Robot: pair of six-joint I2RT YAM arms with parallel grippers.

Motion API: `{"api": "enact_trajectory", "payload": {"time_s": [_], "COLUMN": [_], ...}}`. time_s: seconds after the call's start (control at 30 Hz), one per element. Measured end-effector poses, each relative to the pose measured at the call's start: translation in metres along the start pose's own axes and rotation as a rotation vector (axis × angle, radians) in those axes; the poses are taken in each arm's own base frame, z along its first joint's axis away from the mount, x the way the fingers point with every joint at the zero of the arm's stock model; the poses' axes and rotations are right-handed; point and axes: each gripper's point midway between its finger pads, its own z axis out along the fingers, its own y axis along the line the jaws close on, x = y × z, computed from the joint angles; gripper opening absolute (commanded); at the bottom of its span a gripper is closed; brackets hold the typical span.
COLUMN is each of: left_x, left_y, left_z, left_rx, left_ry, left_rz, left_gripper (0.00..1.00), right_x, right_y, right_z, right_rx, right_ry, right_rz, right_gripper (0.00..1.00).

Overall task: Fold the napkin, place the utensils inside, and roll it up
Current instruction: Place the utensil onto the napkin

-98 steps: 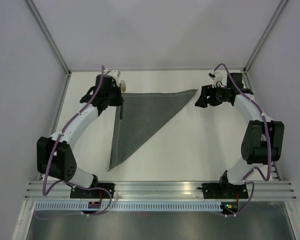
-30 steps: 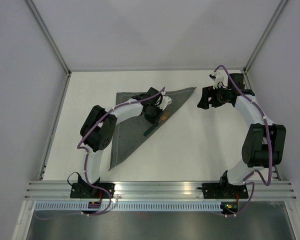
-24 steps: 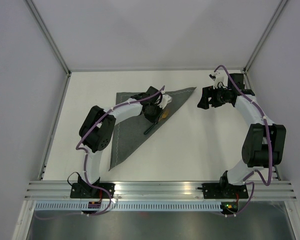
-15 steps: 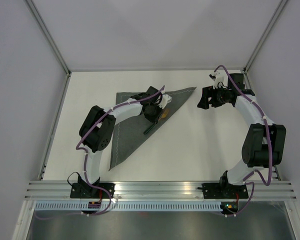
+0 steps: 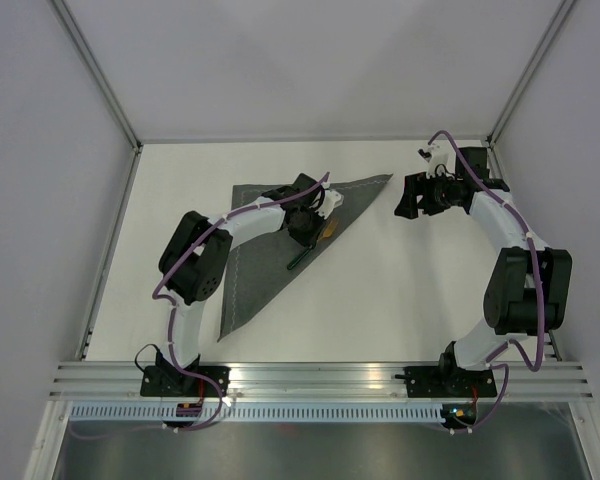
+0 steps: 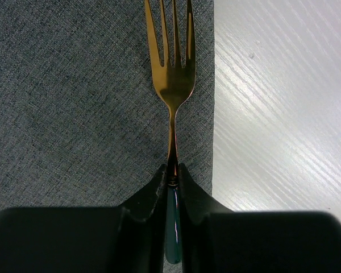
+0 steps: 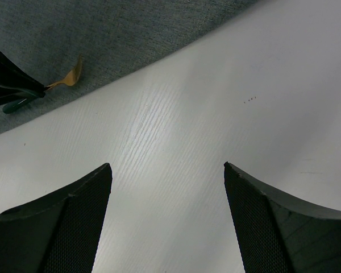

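The dark grey napkin (image 5: 260,230) lies folded into a triangle on the white table; it also shows in the left wrist view (image 6: 74,85) and the right wrist view (image 7: 131,28). My left gripper (image 5: 308,228) (image 6: 171,173) is shut on a fork (image 6: 173,85) with a gold head and a dark teal handle. The fork (image 5: 326,232) lies along the napkin's diagonal edge, tines toward the back right. Whether it rests on the cloth I cannot tell. My right gripper (image 5: 405,197) (image 7: 166,165) is open and empty over bare table beside the napkin's right corner.
The white table (image 6: 284,114) is ringed by grey walls with metal posts at the back corners. The left gripper and fork head show at the left in the right wrist view (image 7: 68,78). An aluminium rail (image 5: 320,378) runs along the near edge.
The left arm carried the fork from the back left over to the napkin's diagonal edge. In the last second almost nothing has moved. The right arm has stayed still.
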Motion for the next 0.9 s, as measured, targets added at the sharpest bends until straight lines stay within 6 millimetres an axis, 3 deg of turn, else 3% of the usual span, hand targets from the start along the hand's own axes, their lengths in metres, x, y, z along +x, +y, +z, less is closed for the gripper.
{"api": "enact_trajectory", "payload": {"time_s": [0.37, 0.67, 0.8, 0.9], "left_x": [0.000, -0.002, -0.013, -0.034], "left_y": [-0.001, 0.001, 0.004, 0.010], "left_z": [0.000, -0.001, -0.014, -0.036], "left_rx": [0.005, -0.006, -0.036, -0.089], "left_ry": [-0.001, -0.008, -0.044, -0.123], "left_rz": [-0.003, -0.005, -0.003, -0.011], "left_gripper": [0.41, 0.54, 0.56, 0.56], "right_x": [0.004, 0.004, 0.004, 0.003], "right_y": [0.001, 0.001, 0.002, 0.003], "right_z": [0.001, 0.001, 0.001, 0.001], "right_rx": [-0.006, -0.006, -0.013, -0.018], "right_ry": [0.008, 0.007, 0.006, 0.004], "right_rz": [0.006, 0.006, 0.006, 0.007], "right_gripper": [0.85, 0.85, 0.85, 0.85]}}
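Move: The fork already lies on the napkin, its middle practically at the left hand's fingertips, about 1 cm below them. The folded napkin's middle is some 8 cm to the left and 2 cm ahead, 1 cm lower; its far right corner is roughly 16 cm ahead and 19 cm to the right. From the waiting right hand the fork lies about 22 cm left, 9 cm back and 12 cm below. The left fingers spread to let go of the fork, then lift about 5 cm off it, easing forward. ##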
